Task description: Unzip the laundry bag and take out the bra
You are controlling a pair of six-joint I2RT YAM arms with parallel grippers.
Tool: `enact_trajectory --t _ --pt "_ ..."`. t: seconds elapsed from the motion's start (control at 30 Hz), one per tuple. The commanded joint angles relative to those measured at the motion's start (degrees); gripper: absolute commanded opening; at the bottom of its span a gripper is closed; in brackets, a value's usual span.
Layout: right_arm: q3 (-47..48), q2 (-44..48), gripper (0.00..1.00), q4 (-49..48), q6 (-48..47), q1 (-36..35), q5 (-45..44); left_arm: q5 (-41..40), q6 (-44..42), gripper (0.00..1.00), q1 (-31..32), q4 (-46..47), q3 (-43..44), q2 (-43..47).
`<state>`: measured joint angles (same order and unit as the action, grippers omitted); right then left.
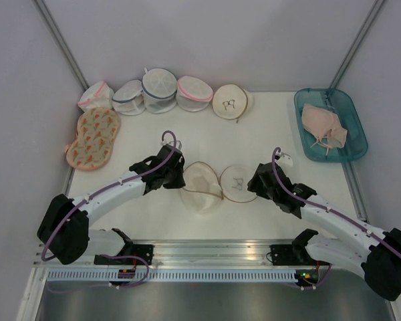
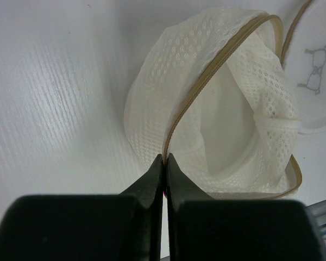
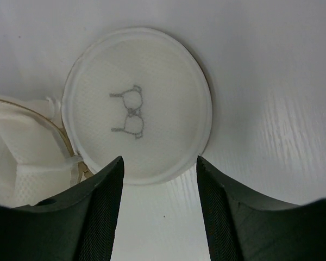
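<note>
The laundry bag (image 1: pixel 200 188) lies unzipped in the middle of the table. Its mesh half (image 2: pixel 228 109) gapes open and shows nothing inside. Its other half (image 3: pixel 136 103) lies flat to the right with the bra outline facing up. My left gripper (image 2: pixel 165 157) is shut on the bag's tan zip rim (image 2: pixel 206 81) at the left edge. At the flat half's near right edge my right gripper (image 3: pixel 160 160) is open, with the half's rim showing between its fingertips. The peach-pink bra (image 1: pixel 324 125) lies in the teal tray (image 1: pixel 347 107) at the far right.
A second cream bag with a bra outline (image 1: pixel 231 101) sits at the back beside white mesh bags (image 1: pixel 159 90). A flat orange-patterned bag (image 1: pixel 92 137) lies at the left edge. Walls close in on the back and sides.
</note>
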<state>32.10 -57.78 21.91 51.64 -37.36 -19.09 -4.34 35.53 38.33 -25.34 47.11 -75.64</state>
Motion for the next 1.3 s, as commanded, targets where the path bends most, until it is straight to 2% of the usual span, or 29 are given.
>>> enact_trajectory --t 0.0,0.3,0.57,0.67,0.7,0.73,0.8,0.9,1.03,1.13,1.27 --pt "-2.56 2.23 0.61 3.93 7.42 -0.78 -3.93 0.38 1.91 0.02 -0.36 1.88 -0.27 2.07" --pt "-10.12 -3.74 0.57 -5.02 14.63 -1.31 -3.58 0.82 2.35 0.02 -0.45 1.88 -0.27 2.07" --pt "-15.31 -3.57 0.47 -14.08 19.20 -1.48 -5.60 1.53 2.79 0.02 -0.53 1.96 -0.88 2.07" --pt "-15.75 -5.41 0.33 -16.72 19.03 -1.40 -5.87 1.70 2.88 0.02 -0.53 2.14 -0.80 2.07" --pt "-15.14 -6.46 0.23 -16.99 18.42 -1.40 -6.13 1.70 2.88 0.02 -0.53 2.14 -0.71 2.07" --pt "-14.79 -6.64 0.18 -17.08 17.80 -1.40 -6.31 1.70 2.88 0.02 -0.53 2.14 -0.71 2.07" --pt "-13.21 -5.68 0.07 -16.99 14.47 -1.40 -6.66 1.70 2.88 0.02 -0.53 2.14 -0.62 2.25" --pt "-8.31 -1.73 0.00 -15.50 8.16 -1.48 -7.71 1.53 3.05 0.02 -0.53 2.23 -0.79 2.77" --pt "2.68 0.83 0.01 -8.06 -7.56 -1.83 -10.52 1.09 3.05 0.02 -0.53 2.31 -0.71 3.13" --pt "10.77 -0.14 0.00 -3.46 -15.03 -2.01 -11.58 0.82 3.76 0.02 -0.62 2.49 -0.36 3.04" --pt "20.44 -6.01 0.00 3.56 -21.92 -2.97 -13.95 0.74 4.37 0.02 -0.80 3.28 0.87 2.78"
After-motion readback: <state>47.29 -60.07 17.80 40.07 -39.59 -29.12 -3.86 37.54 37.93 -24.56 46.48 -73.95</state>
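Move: The open laundry bag's lid lies flat, its middle about 6 cm to the right hand's left, level with it fore and aft, and 8 cm below, so the lid's right rim is almost under the open fingers. The bag body is some 20 cm to the hand's left and 1 cm back; the bra is about 21 cm ahead and 26 cm to the right. From the left hand the lid is roughly 22 cm to the right, level fore and aft, and 8 cm down. Lower the right gripper about 7 cm, easing slightly back and right and turning some 15 degrees clockwise, until the open fingers straddle the lid's right rim; shut them on it. Then lift quickly some 18 cm, also forward about 6 cm, tipping the fingers up towards level. Keep the left gripper still, pinching the bag's zipper edge. ##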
